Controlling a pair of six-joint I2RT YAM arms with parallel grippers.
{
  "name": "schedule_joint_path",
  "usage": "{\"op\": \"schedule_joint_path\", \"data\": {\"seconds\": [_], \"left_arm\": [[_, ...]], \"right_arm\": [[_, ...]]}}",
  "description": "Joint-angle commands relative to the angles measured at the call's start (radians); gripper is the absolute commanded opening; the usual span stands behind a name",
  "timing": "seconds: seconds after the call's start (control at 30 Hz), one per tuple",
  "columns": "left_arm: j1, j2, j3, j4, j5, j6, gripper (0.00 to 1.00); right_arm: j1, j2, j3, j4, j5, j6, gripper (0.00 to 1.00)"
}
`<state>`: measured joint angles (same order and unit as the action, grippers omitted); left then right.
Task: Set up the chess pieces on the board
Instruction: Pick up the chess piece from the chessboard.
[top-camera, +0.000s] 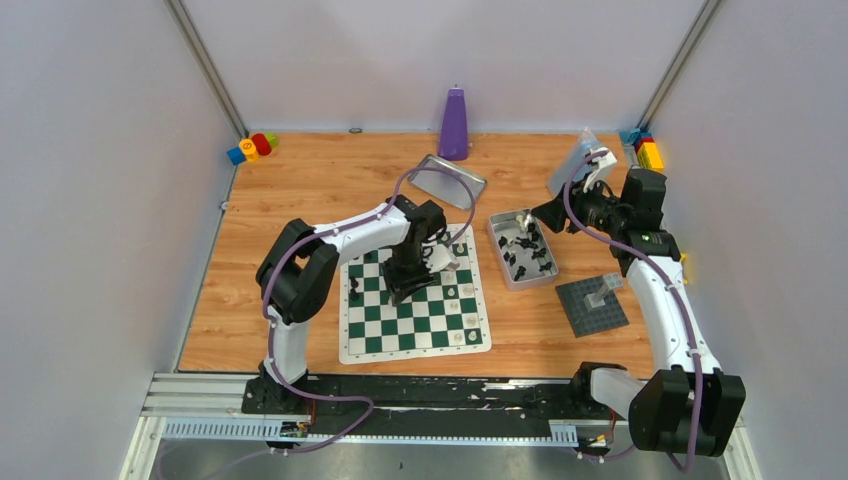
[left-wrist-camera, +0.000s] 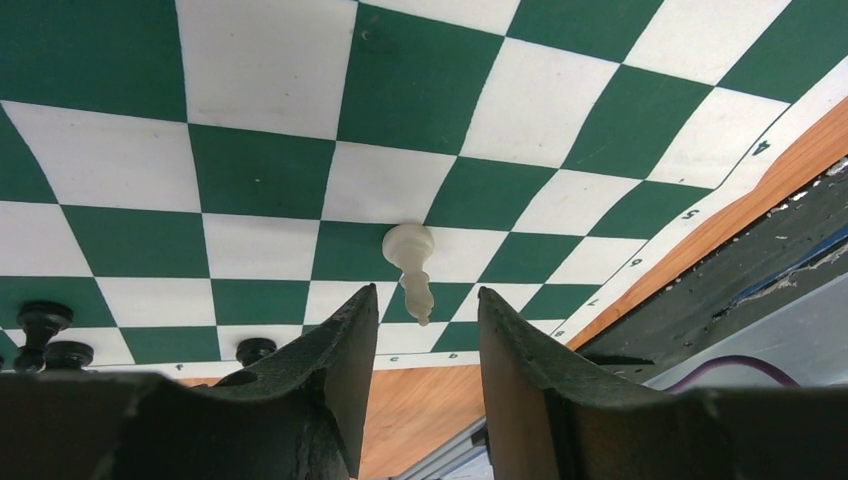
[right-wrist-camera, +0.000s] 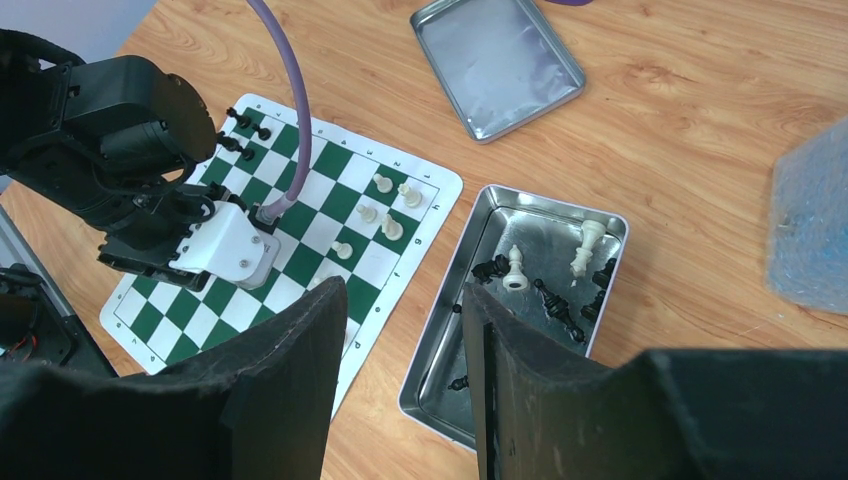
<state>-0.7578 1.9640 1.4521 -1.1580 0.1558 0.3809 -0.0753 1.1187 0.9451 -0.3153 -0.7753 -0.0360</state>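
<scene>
The green and white board (top-camera: 400, 335) lies in the middle of the table. My left gripper (left-wrist-camera: 428, 305) points down at it, open, with a standing cream-white piece (left-wrist-camera: 412, 265) just past its fingertips; its top shows in the gap and touches neither finger. Black pieces (left-wrist-camera: 42, 325) stand along one edge of the board, and a few white pieces (right-wrist-camera: 385, 185) stand near the tray side. My right gripper (right-wrist-camera: 405, 290) hangs open and empty above the far end of a silver tray (right-wrist-camera: 470, 400) that holds black pieces (right-wrist-camera: 555, 305) and white pieces (right-wrist-camera: 515, 270).
An empty silver tray (top-camera: 450, 180) and a purple bottle (top-camera: 454, 125) sit behind the board. A dark studded baseplate (top-camera: 591, 305) lies right of the tray of pieces. A clear plastic bag (top-camera: 570, 165) and coloured blocks (top-camera: 645, 150) are at the back right; more blocks (top-camera: 252, 147) at the back left.
</scene>
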Motion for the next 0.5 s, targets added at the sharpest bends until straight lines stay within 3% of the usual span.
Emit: {"op": "schedule_joint_path", "data": {"seconds": [0.0,0.17,0.47], "left_arm": [[0.005,-0.008,-0.009,0.008,0.006,-0.014,0.48],[0.005,0.0,-0.008,0.008,0.009,-0.015,0.44],[0.005,0.0,0.008,-0.001,0.014,-0.016,0.27]], "right_arm": [[-0.001,-0.007,-0.01,0.056,-0.01,-0.015,0.47],[-0.001,-0.01,-0.011,0.059,-0.012,-0.015,0.47],[-0.007,-0.012,-0.013,0.061,-0.017,-0.012,0.47]]}}
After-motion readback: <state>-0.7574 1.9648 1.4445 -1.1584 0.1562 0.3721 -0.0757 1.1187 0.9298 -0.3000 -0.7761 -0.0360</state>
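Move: Standing between the left hand's open fingers is the white chess piece, its middle about 1 cm below the hand point. A pair of black pieces stands roughly 7 cm to the left and 3 cm ahead; two white pieces lie about level, some 10 cm to the right. From the idle right hand, the white chess piece is around 27 cm left, 12 cm back and 20 cm below. Closing on the upper part of the white chess piece, the left hand stays where it is, fingers pointing down and wrist steady. The gap goes from about half open to under a third, bringing both fingertips in on either side; the finger on the forward side seems to come to bear on the piece's neck. ##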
